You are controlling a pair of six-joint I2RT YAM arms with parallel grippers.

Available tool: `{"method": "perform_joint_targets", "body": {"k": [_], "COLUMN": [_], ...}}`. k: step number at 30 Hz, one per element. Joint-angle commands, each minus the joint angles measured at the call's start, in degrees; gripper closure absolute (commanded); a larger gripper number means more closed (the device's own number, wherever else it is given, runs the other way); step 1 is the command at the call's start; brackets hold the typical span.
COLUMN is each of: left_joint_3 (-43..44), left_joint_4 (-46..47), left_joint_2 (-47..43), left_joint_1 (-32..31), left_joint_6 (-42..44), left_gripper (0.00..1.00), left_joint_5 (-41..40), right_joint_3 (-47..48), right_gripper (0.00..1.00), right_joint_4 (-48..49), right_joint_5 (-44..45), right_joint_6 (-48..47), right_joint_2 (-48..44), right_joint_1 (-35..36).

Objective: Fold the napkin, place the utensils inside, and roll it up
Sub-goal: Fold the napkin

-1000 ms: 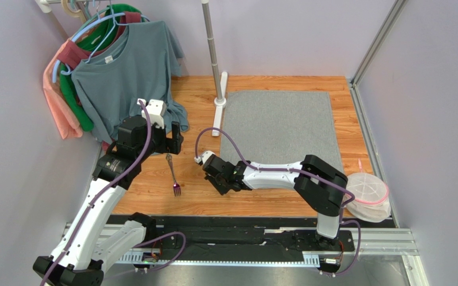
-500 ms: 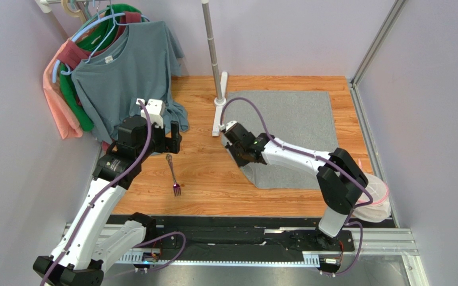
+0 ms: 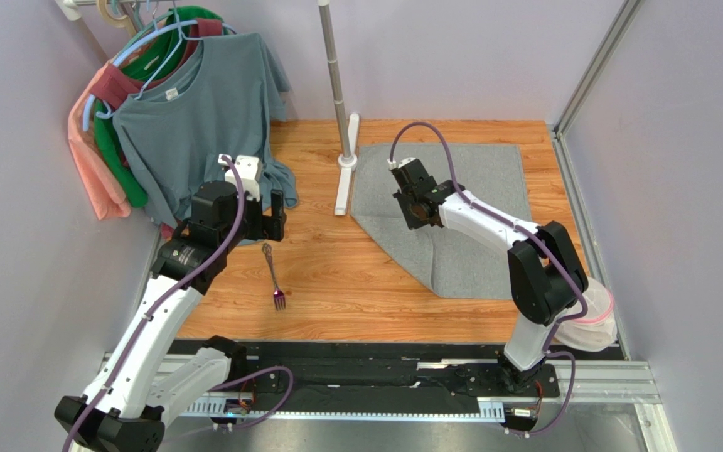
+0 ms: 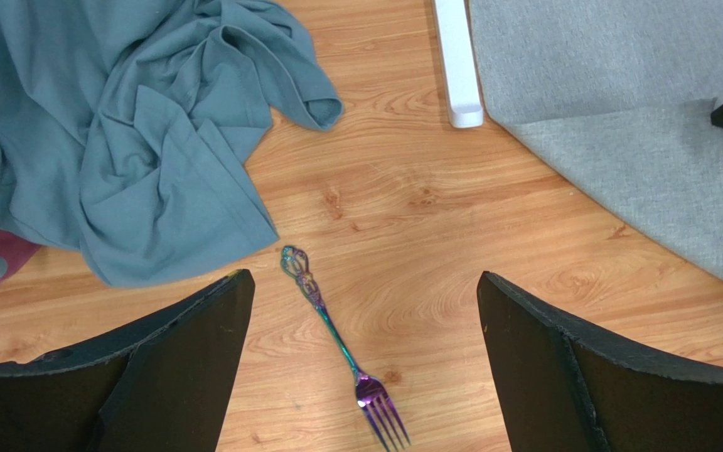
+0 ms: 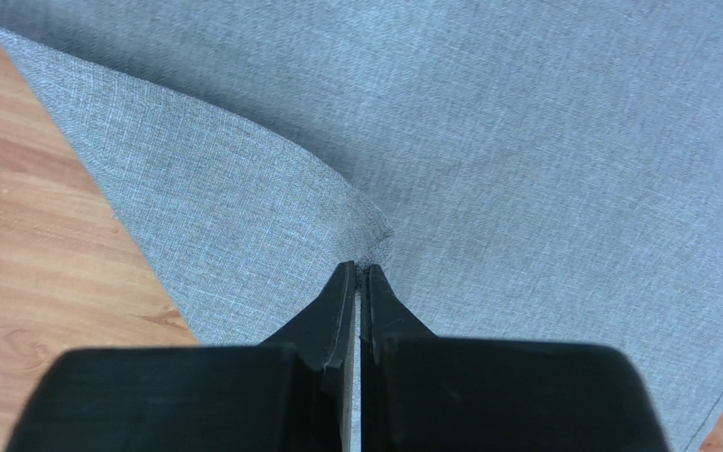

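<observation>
The grey napkin [image 3: 478, 174] lies on the wooden table at the back right, its near-left corner lifted and folded over diagonally. My right gripper [image 3: 420, 217] is shut on that corner, and the wrist view shows the cloth [image 5: 526, 141] pinched and puckered at the closed tips of the right gripper [image 5: 358, 268]. The fork [image 3: 273, 276], dark and iridescent purple, lies alone on bare wood to the left, tines toward me. My left gripper [image 3: 274, 218] hovers just beyond its handle, open and empty. In the left wrist view the fork [image 4: 337, 344] lies below the wide-spread left gripper [image 4: 362, 278].
A blue-grey T-shirt [image 3: 200, 113] hangs with other clothes at the back left, its hem [image 4: 148, 122] spread on the table near the fork. A white pole stand [image 3: 346, 160] stands beside the napkin's left edge. A white mesh basket sits at the near right.
My right gripper has carried the napkin's near-left corner away from me and to the right, laying a diagonal fold over the cloth. The left arm and the fork have stayed put.
</observation>
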Motion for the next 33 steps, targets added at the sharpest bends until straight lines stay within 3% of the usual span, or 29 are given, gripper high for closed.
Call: {"method": "perform_joint_targets", "body": {"k": [1,17,33], "left_joint_3": [-0.19,0.34,1.22], "left_joint_4": [0.22,-0.84,-1.8], "left_joint_2": [0.21,3.29,8.47], "left_joint_1": [-0.33,-0.25,-0.25], "left_joint_6": [0.73,1.0,1.61], "left_gripper": [0.02,0.02,0.02], "left_joint_5": [-0.79,-6.05,-8.26], "right_joint_3": [2.47,11.95,25.41], "right_gripper": [1.0,1.0,1.0], "right_joint_4": [3.22,7.61,9.1], "right_joint_5": [3.09,5.65,7.93], "right_joint_6": [-2.01,-8.24,-11.94], "right_joint_2": [1.03,9.46,21.68], "right_joint_1": [-2.86,-16.39,-24.74]}}
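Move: The right hand, about 8 cm above the table, already pinches the napkin's near-left corner; the napkin's far-right corner lies about 29 cm ahead of this hand and 31 cm to its right. The napkin's far-left corner lies some 29 cm ahead and 15 cm left of the same hand, the middle of the white stand foot about 22 cm ahead and 18 cm left. From the left hand, the far-right corner is roughly 37 cm ahead, 65 cm right and 24 cm below. Keeping its shut fingers on the pinched corner, the right hand sweeps it diagonally across the napkin towards the far-right corner, about 16 cm forward and as far to the right, staying nearly level as the wrist turns some 20 degrees clockwise and the fingers tilt slightly outward. Meanwhile the empty left hand, fingers wide open, sinks about 4.5 cm above the fork with a small drift left and forward, its fingers tipping about 10 degrees further down. ##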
